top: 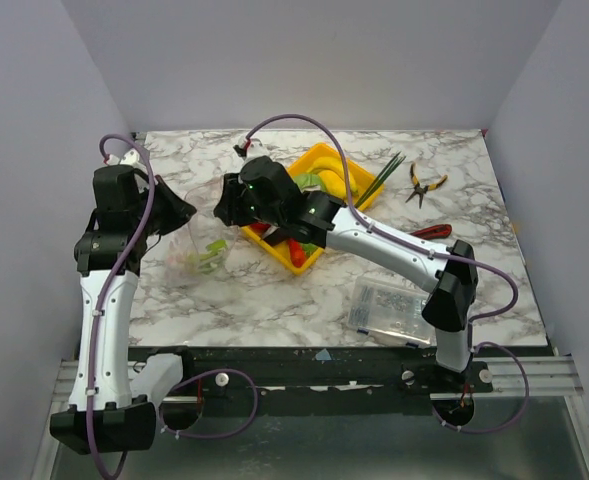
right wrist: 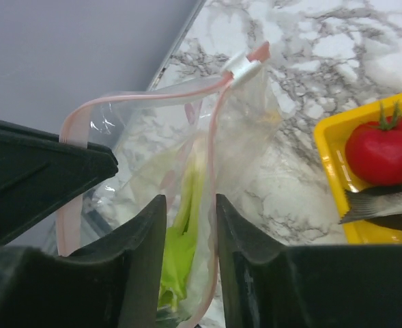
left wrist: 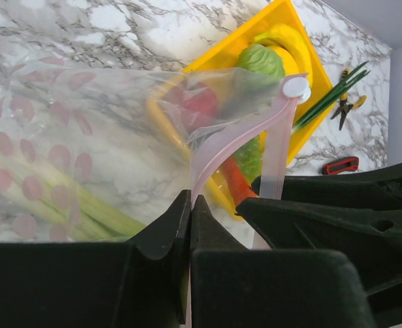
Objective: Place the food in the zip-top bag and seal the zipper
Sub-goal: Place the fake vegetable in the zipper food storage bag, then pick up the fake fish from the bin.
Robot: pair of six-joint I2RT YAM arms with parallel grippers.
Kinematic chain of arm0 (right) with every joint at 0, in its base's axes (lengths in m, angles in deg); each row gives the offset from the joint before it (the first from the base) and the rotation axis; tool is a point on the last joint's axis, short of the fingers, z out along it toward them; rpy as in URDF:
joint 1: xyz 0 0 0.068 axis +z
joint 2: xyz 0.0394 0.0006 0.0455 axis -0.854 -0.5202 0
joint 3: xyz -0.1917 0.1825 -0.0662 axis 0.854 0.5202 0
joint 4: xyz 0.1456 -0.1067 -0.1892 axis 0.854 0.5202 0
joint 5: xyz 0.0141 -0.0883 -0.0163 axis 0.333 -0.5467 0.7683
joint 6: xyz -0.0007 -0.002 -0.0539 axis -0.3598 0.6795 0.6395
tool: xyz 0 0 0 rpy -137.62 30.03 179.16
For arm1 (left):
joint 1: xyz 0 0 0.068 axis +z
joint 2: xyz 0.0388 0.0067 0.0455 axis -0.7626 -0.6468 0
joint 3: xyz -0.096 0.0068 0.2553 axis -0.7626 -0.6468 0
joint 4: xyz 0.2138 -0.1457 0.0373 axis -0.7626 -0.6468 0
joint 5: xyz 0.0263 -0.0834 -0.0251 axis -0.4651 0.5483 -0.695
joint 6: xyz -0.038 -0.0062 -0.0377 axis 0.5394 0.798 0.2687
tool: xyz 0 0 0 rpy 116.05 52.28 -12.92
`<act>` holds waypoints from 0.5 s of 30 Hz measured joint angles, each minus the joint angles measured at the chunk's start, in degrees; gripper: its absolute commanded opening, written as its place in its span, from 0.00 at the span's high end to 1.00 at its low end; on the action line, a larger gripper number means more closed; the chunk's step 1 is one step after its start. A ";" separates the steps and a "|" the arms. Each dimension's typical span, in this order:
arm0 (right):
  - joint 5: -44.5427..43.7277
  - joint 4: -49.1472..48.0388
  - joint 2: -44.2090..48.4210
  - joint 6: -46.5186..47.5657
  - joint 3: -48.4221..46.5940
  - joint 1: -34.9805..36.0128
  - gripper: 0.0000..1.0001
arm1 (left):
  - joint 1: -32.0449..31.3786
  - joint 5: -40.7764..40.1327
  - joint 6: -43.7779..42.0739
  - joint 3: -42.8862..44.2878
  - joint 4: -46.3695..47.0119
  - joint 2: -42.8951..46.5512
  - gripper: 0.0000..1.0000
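My left gripper (left wrist: 190,198) is shut on the pink zipper (left wrist: 218,147) strip of the clear zip-top bag (left wrist: 64,137) and holds its mouth up. A white-green leek (left wrist: 84,205) lies inside the bag. My right gripper (right wrist: 190,199) hangs over the bag's mouth (right wrist: 153,96) with its jaws a little apart; the leek (right wrist: 180,253) shows below them. The white slider (right wrist: 245,65) sits at the far end of the zipper. More food stays in the yellow tray (top: 319,160): a tomato (right wrist: 385,150), a grey fish (right wrist: 385,205), bananas (left wrist: 289,37), a leafy piece (left wrist: 261,61) and a red pepper (left wrist: 235,181).
Yellow-handled pliers (top: 424,185) and thin green sticks (top: 379,180) lie at the back right. A red utility knife (top: 432,232) is right of the tray. A rigid clear box of small parts (top: 389,308) sits near the front right edge.
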 measured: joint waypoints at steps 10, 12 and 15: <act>-10.51 6.88 2.14 6.08 -2.45 -0.68 0.29 | -0.57 2.01 0.26 -0.66 4.61 -2.23 1.00; -12.35 7.15 5.46 6.84 1.97 -1.31 0.26 | -0.57 1.95 0.24 -0.70 5.25 -2.25 1.00; -14.21 6.19 11.93 7.19 10.47 -3.89 0.26 | -0.57 1.90 0.24 -1.18 6.47 -2.19 1.00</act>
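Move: Ahead and to the right of the right hand lies the yellow food tray, its middle about 19 cm ahead, 17 cm to the right and 23 cm below. In it, from the same hand and nearly as far down, the tomato sits about 16 cm ahead and 5 cm right, the eggplant roughly 13 cm ahead and 12 cm right, the red pepper some 6 cm ahead and 14 cm right. From the left hand the tray is about 19 cm ahead, 23 cm right. Opening wide from a part-open gap around the bag's rim, the right fingers come free of the plastic. The right hand first eases forward and slightly up, then swings fast to its right towards the food tray, about 11 cm right and 3 cm forward in all, turning some 15 degrees clockwise, its left side dipping. The left fingers stay shut on their side of the rim, edging about 2 cm forward. ##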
